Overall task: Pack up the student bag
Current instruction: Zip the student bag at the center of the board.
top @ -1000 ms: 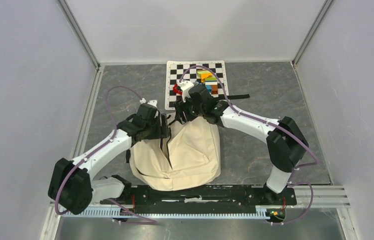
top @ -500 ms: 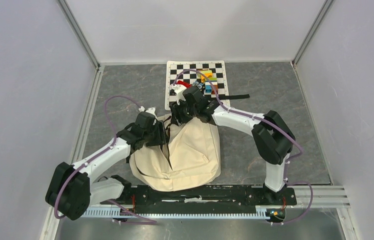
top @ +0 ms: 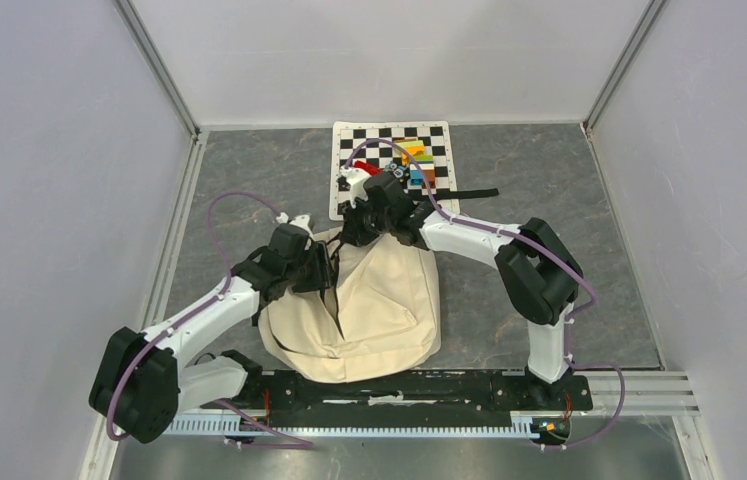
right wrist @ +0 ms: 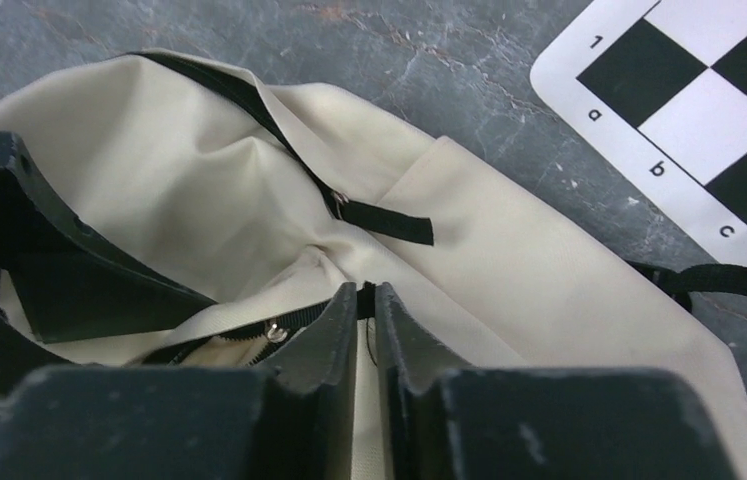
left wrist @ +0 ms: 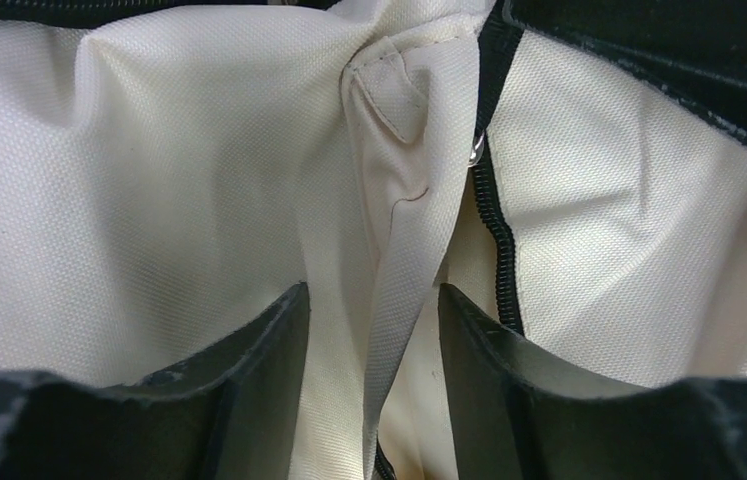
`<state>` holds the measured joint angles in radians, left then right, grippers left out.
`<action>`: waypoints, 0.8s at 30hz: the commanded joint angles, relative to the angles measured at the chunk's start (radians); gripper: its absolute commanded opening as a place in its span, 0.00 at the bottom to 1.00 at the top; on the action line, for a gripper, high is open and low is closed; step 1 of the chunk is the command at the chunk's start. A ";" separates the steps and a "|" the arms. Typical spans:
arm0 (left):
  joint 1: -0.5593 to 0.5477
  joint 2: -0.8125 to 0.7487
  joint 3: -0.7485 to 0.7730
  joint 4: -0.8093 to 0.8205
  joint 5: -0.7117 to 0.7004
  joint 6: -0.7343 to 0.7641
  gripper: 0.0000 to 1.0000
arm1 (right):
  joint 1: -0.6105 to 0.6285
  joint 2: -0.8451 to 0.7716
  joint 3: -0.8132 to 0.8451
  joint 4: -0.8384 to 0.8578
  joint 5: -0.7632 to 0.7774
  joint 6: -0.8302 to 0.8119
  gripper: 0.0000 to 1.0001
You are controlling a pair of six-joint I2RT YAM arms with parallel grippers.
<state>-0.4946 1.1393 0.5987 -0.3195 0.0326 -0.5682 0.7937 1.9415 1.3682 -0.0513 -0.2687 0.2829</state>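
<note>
The student bag [top: 379,310], cream fabric with black trim, lies flat at the table's middle front, its top toward the back. My left gripper [top: 327,268] presses down on its upper left. In the left wrist view a raised fold of cream fabric [left wrist: 389,280] fills the gap between the fingers of this gripper [left wrist: 372,300], beside the black zipper [left wrist: 497,260]. My right gripper [top: 353,232] is at the bag's top edge. In its wrist view the right gripper [right wrist: 365,292] is nearly shut, pinching a small black tab at the zipper's end [right wrist: 299,318].
A checkered board [top: 349,150] lies behind the bag, with coloured blocks [top: 414,155] and a red item [top: 369,170] on it. A black strap [top: 474,193] trails right from the bag's top. Grey walls close in on both sides.
The right jaws have closed onto the black tab, and that arm shifted slightly left toward the bag's top. The left jaws narrowed around the fabric fold.
</note>
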 commanded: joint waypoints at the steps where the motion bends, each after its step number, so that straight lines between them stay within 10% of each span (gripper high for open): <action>1: 0.003 -0.032 0.022 -0.022 -0.026 -0.027 0.62 | 0.001 -0.001 0.021 0.098 -0.029 0.017 0.08; 8: 0.003 -0.164 0.128 -0.189 -0.069 -0.028 0.86 | 0.005 -0.117 -0.071 0.198 -0.042 0.032 0.00; 24: 0.053 -0.052 0.310 -0.214 -0.039 0.028 0.84 | 0.165 -0.353 -0.379 0.322 0.023 0.124 0.00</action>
<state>-0.4603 1.0035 0.8623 -0.6048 -0.0513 -0.5716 0.9188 1.6279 1.0317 0.2035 -0.2619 0.3618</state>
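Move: The right fingers stand nearly shut at the black tape by the far end of the bag's open zipper. From them the zipper slider lies about 4 cm back, 1 cm left and 2 cm lower; the second zipper's tab is some 4 cm left, 1 cm farther out, 4 cm down. The chessboard's middle is about 15 cm ahead, 10 cm right, 10 cm down. From the left hand the slider lies 4 cm ahead, 4 cm right, about level; a cream flap edge sits between its fingers, 1 cm down. Right fingertips close fully at the black tape, then after a brief pause travel back about 8 cm along the opening and up some 6 cm, past the slider, staying shut while their tips tilt up about 10 degrees. The left hand spreads its fingers wider around the flap, then rises clear of the bag, about 10 cm, easing slightly to the left. ##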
